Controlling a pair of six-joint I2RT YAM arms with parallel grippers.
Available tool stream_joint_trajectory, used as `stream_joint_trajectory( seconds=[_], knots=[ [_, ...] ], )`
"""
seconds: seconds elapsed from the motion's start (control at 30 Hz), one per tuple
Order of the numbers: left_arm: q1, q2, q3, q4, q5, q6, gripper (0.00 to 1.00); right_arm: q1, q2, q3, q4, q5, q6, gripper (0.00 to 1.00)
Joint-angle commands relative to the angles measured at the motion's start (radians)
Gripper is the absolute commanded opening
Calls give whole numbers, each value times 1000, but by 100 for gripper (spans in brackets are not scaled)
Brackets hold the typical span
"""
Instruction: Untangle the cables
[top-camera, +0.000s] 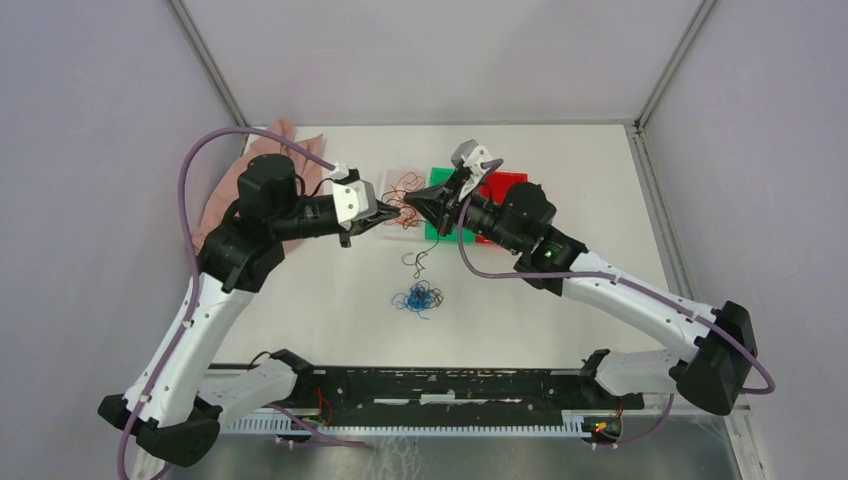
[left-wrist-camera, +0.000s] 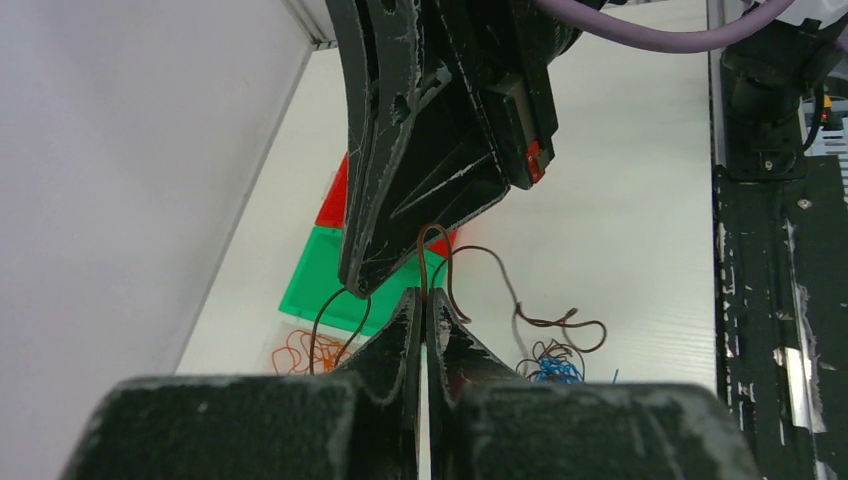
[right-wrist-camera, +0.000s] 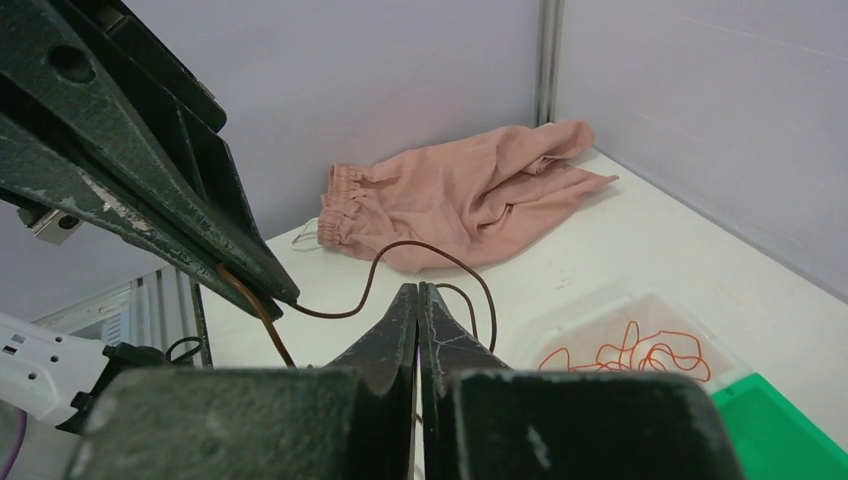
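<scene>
Above the table's middle, my left gripper (top-camera: 392, 213) and right gripper (top-camera: 407, 202) meet tip to tip. Both are shut on the same thin brown cable (top-camera: 418, 262), which hangs down in a loose curl between them. In the left wrist view the left gripper (left-wrist-camera: 424, 297) pinches the brown cable (left-wrist-camera: 520, 315) just under the right gripper's fingers (left-wrist-camera: 420, 170). From the right wrist view, the right gripper (right-wrist-camera: 417, 288) stands shut with the brown cable (right-wrist-camera: 400, 246) arching across from the left gripper's fingers (right-wrist-camera: 150, 190). A blue cable tangle (top-camera: 417, 298) lies on the table below. Orange cables (top-camera: 405, 185) lie in a clear tray.
A green tray (top-camera: 436, 226) and a red tray (top-camera: 503, 188) lie behind the grippers. A pink cloth (top-camera: 262, 155) is bunched at the back left by the wall. The black rail (top-camera: 450, 385) carrying the arm bases runs along the near edge.
</scene>
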Motion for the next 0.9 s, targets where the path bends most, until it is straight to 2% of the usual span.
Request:
stream_joint_trajectory(
  seconds=[0.0, 0.07, 0.1, 0.17, 0.2, 0.27, 0.33, 0.47, 0.7, 0.77, 0.87],
  knots=[
    [-4, 9, 1, 70, 47, -102, 3, -9, -56, -46, 60, 38, 11, 0],
    [-5, 20, 14, 74, 55, -114, 3, -14, -77, -75, 55, 40, 3, 3],
    [-6, 22, 19, 74, 58, -117, 3, -15, -95, -91, 52, 39, -9, 12],
    [-6, 23, 26, 76, 68, -129, 3, -25, -129, -126, 46, 32, -37, 44],
    [-5, 22, 27, 74, 75, -133, 3, -33, -147, -141, 37, 21, -53, 54],
    [-5, 21, 31, 71, 90, -143, 3, -48, -177, -159, 9, 11, -90, 65],
    [-5, 21, 31, 70, 105, -158, 3, -73, -205, -168, -19, 1, -117, 68],
    [-6, 20, 23, 69, 139, -207, 3, -137, -260, -170, -51, -113, -137, 71],
    [-5, 12, -8, 113, 182, -315, 3, -160, -263, -89, -235, -529, -217, 71],
    [-6, 13, -12, 133, 205, -365, 3, -160, -252, -92, -222, -594, -210, 70],
    [-6, 15, -18, 161, 244, -435, 3, -160, -250, -123, -115, -657, -150, 70]
  ],
)
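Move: The free strand of the brown cable, held at its upper end by the left fingers, hangs about 4 cm to the right of the right hand, 2 cm back and 12 cm below. The left fingertips are some 4 cm back from the right hand and 1 cm left. The blue pile lies 34 cm below, 2 cm back and 2 cm right. From the left hand, the strand hangs about 7 cm right, 2 cm ahead and 13 cm below. Still pinching the brown cable loop, the left hand eases back and right, 2 to 3 cm each, rolling about 15 degrees. The right hand opens its shut fingers wide as it draws about 7 cm right, away from the left fingertips, dipping and partly recovering; then it swings back towards its base about 6 cm, turning counter-clockwise. ##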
